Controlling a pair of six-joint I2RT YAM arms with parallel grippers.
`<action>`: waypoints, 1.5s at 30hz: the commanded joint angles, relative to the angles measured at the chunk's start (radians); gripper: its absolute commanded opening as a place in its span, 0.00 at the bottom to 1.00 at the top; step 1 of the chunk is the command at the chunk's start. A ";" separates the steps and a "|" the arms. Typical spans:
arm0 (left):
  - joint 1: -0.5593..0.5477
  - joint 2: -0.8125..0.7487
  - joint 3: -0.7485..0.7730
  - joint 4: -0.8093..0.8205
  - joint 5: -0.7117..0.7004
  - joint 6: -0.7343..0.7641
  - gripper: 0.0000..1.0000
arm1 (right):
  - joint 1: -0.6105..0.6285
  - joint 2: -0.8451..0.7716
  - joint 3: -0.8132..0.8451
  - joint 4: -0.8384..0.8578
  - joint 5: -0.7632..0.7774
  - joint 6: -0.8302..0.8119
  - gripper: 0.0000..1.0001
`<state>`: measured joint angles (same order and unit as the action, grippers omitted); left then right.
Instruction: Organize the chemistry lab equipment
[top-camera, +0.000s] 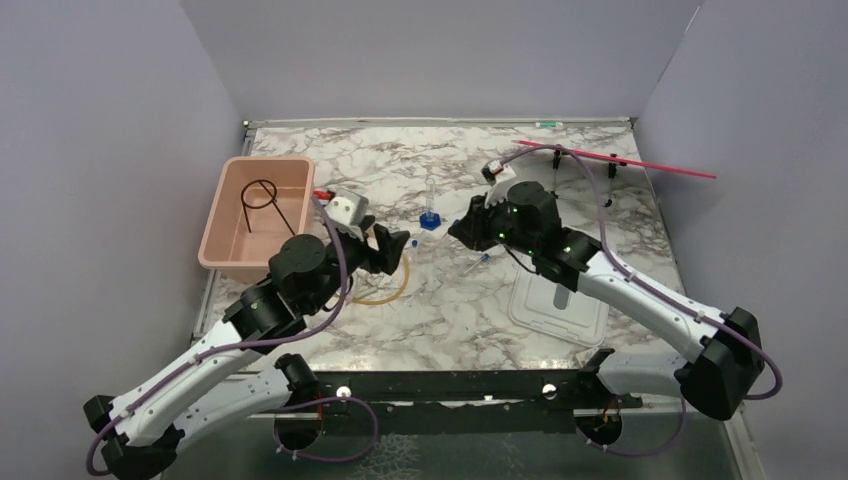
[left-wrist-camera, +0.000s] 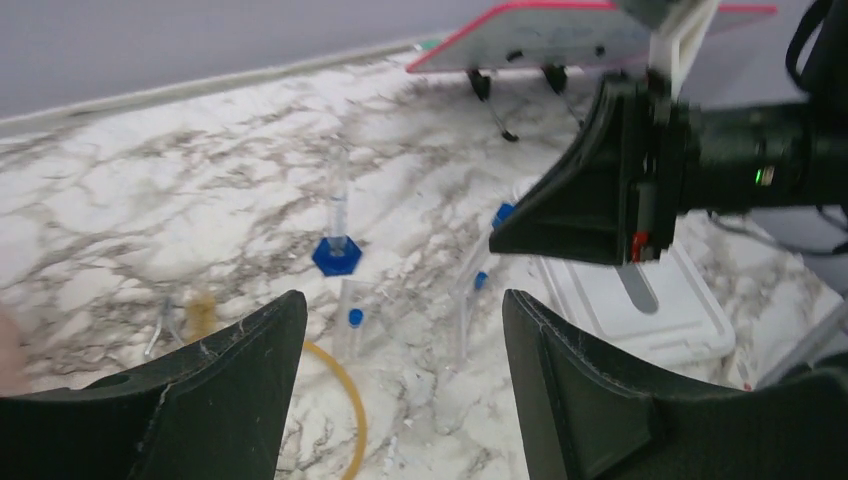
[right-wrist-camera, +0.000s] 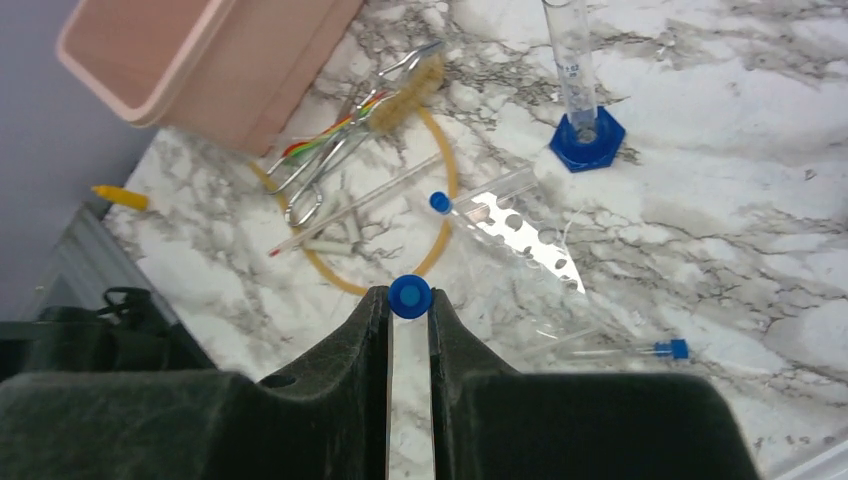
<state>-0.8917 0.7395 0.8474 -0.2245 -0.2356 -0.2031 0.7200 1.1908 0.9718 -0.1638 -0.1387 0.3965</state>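
Observation:
My right gripper (right-wrist-camera: 410, 305) is shut on a clear blue-capped tube (right-wrist-camera: 410, 297), held above the table; in the top view it (top-camera: 460, 232) hangs near the table's middle. My left gripper (left-wrist-camera: 403, 305) is open and empty, just left of it (top-camera: 395, 243). Below lie the amber tubing loop (right-wrist-camera: 443, 205), metal tongs (right-wrist-camera: 335, 165), a second blue-capped tube (right-wrist-camera: 485, 192) and a third (right-wrist-camera: 640, 350). The blue-based clear vial (right-wrist-camera: 585, 140) stands upright. The black wire ring (top-camera: 262, 200) lies in the pink tub (top-camera: 222, 200).
The white lid with a grey slot (top-camera: 585, 320) lies near the front right. A flat pink-edged panel (top-camera: 640, 163) on black supports runs across the back right. A thin glass stick (right-wrist-camera: 350, 212) and a yellow piece (right-wrist-camera: 120, 197) lie by the tongs.

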 joint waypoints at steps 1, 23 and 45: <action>-0.001 -0.047 0.045 -0.015 -0.323 -0.015 0.75 | 0.083 0.081 -0.018 0.196 0.216 -0.163 0.16; 0.000 -0.155 -0.049 0.039 -0.644 0.031 0.75 | 0.232 0.446 -0.026 0.456 0.389 -0.373 0.15; 0.000 -0.142 -0.053 0.030 -0.656 0.025 0.75 | 0.234 0.488 -0.002 0.353 0.352 -0.312 0.15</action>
<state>-0.8917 0.5957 0.8036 -0.2077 -0.8650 -0.1822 0.9482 1.6505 0.9325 0.2268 0.2157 0.0639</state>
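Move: The right hand holds an upright blue-capped tube; the clear tube rack lies about 5 cm ahead, 5 cm left and 20 cm below it. The measuring cylinder stands roughly 12 cm ahead and 4 cm left, the rubber tubing loop 1 cm ahead and 16 cm left, and a loose tube 2 cm ahead, 5 cm right. From the left hand the rack is some 9 cm ahead, 6 cm right and 27 cm down. Right lowers the held tube about 13 cm, also left, towards the rack; open left withdraws leftward about 12 cm. ##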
